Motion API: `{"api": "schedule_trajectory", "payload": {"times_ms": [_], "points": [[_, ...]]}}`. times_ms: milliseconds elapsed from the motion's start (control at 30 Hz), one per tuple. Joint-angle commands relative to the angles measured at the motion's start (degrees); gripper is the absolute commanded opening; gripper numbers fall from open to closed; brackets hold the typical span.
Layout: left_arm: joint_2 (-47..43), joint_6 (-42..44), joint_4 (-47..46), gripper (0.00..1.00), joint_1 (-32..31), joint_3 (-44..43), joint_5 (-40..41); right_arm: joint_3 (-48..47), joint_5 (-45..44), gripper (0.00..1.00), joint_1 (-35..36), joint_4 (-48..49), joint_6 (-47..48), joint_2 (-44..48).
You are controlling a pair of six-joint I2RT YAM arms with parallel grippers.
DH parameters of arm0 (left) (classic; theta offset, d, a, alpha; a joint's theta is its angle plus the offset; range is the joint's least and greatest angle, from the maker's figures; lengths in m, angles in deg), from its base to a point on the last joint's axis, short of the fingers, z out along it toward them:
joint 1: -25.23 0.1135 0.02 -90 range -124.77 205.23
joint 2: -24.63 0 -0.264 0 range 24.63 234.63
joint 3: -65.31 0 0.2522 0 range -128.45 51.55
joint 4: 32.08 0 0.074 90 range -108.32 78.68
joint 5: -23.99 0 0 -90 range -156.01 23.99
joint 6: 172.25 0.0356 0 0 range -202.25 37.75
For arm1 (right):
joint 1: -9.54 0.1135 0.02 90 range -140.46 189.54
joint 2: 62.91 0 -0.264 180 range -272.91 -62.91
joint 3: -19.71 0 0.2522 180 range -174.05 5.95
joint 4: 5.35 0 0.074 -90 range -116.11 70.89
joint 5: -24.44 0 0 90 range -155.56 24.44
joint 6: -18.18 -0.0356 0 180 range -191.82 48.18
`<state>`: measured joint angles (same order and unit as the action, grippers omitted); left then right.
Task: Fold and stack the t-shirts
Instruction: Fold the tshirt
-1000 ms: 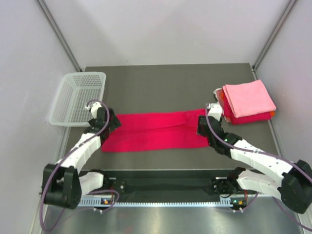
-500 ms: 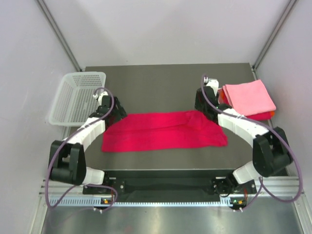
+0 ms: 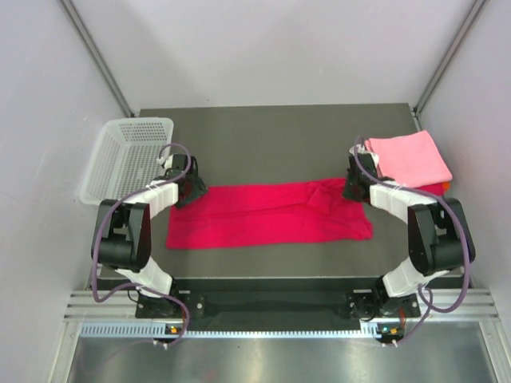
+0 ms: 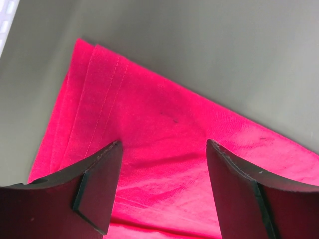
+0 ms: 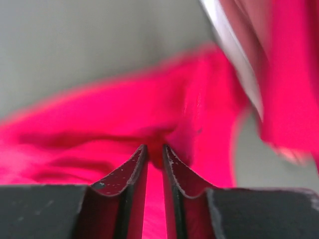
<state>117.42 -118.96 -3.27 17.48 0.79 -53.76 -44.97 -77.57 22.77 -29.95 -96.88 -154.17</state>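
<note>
A crimson t-shirt (image 3: 267, 214), folded into a long strip, lies across the middle of the table. My left gripper (image 3: 194, 191) hovers over its far left corner. In the left wrist view the left gripper (image 4: 163, 145) stands open, with crimson cloth (image 4: 149, 114) below and nothing between its fingers. My right gripper (image 3: 349, 190) is at the strip's far right corner. Up close the right gripper (image 5: 155, 148) has its jaws drawn together on a pinched fold of crimson cloth (image 5: 99, 119). A folded pink t-shirt (image 3: 407, 157) tops a stack at the right, a red one (image 3: 429, 190) showing under it.
A white perforated basket (image 3: 128, 159) stands at the table's left edge, just beyond my left arm. The stack sits close behind my right gripper, near the right wall. Bare dark tabletop (image 3: 263, 144) stretches behind the crimson strip.
Both grippers moved lower near the strip's far corners. The right gripper shifted right and closed on the cloth, bunching that corner. The left stayed open.
</note>
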Motion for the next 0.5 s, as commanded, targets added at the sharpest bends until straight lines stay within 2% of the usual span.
{"api": "schedule_trajectory", "payload": {"times_ms": [0, 200, 233, 267, 300, 467], "points": [[0.4, -0.8, 0.3, 0.73, 0.4, -0.5, 1.2, 5.8, 2.4, 0.17, -4.3, 1.0, -1.3, 6.5], [-0.1, -0.4, 1.7, 0.72, 0.5, -1.8, 1.5, 9.1, -2.6, 0.17, -7.5, -0.2, -3.9, 10.5], [-0.4, -0.2, 1.8, 0.72, 0.4, -1.8, 1.4, 9.0, -2.5, 0.19, -7.5, 0.0, -3.7, 11.1], [-0.9, 0.4, 2.0, 0.72, 0.4, -1.9, 1.3, 9.0, -2.1, 0.3, -7.5, 0.4, -3.2, 11.6], [-2.0, 0.9, 1.9, 0.72, 0.4, -1.9, 1.0, 8.8, -0.7, 0.33, -7.3, 0.6, -2.3, 12.9], [-7.4, 2.8, 2.2, 0.74, -0.8, -1.8, -2.8, 7.8, 3.8, 0.41, -4.7, 2.1, 1.8, 16.1]]}}
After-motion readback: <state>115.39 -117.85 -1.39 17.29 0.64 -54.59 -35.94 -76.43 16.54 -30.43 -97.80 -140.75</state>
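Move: The spot for the sleeve flap at the right fingertips lies about 4 cm back, 4 cm to the right and 4 cm below the right hand. The shirt's far right corner is some 4 cm ahead and 4 cm to the right of that hand, its near right corner about 13 cm back and 6 cm right. The folded stack sits roughly 9 cm ahead and 17 cm right. From the left hand, the flap spot is about 48 cm to the right and 2 cm back. Draw the right gripper about 5 cm back and to the right, sinking some 2 cm, to lay the pinched sleeve flap down on the shirt's right end. Then open the fingers partway, let go and rise about 4 cm with a slight drift back left. Keep the left gripper open, resting on the cloth near the far left corner, until it lifts about 1 cm at the finish. ##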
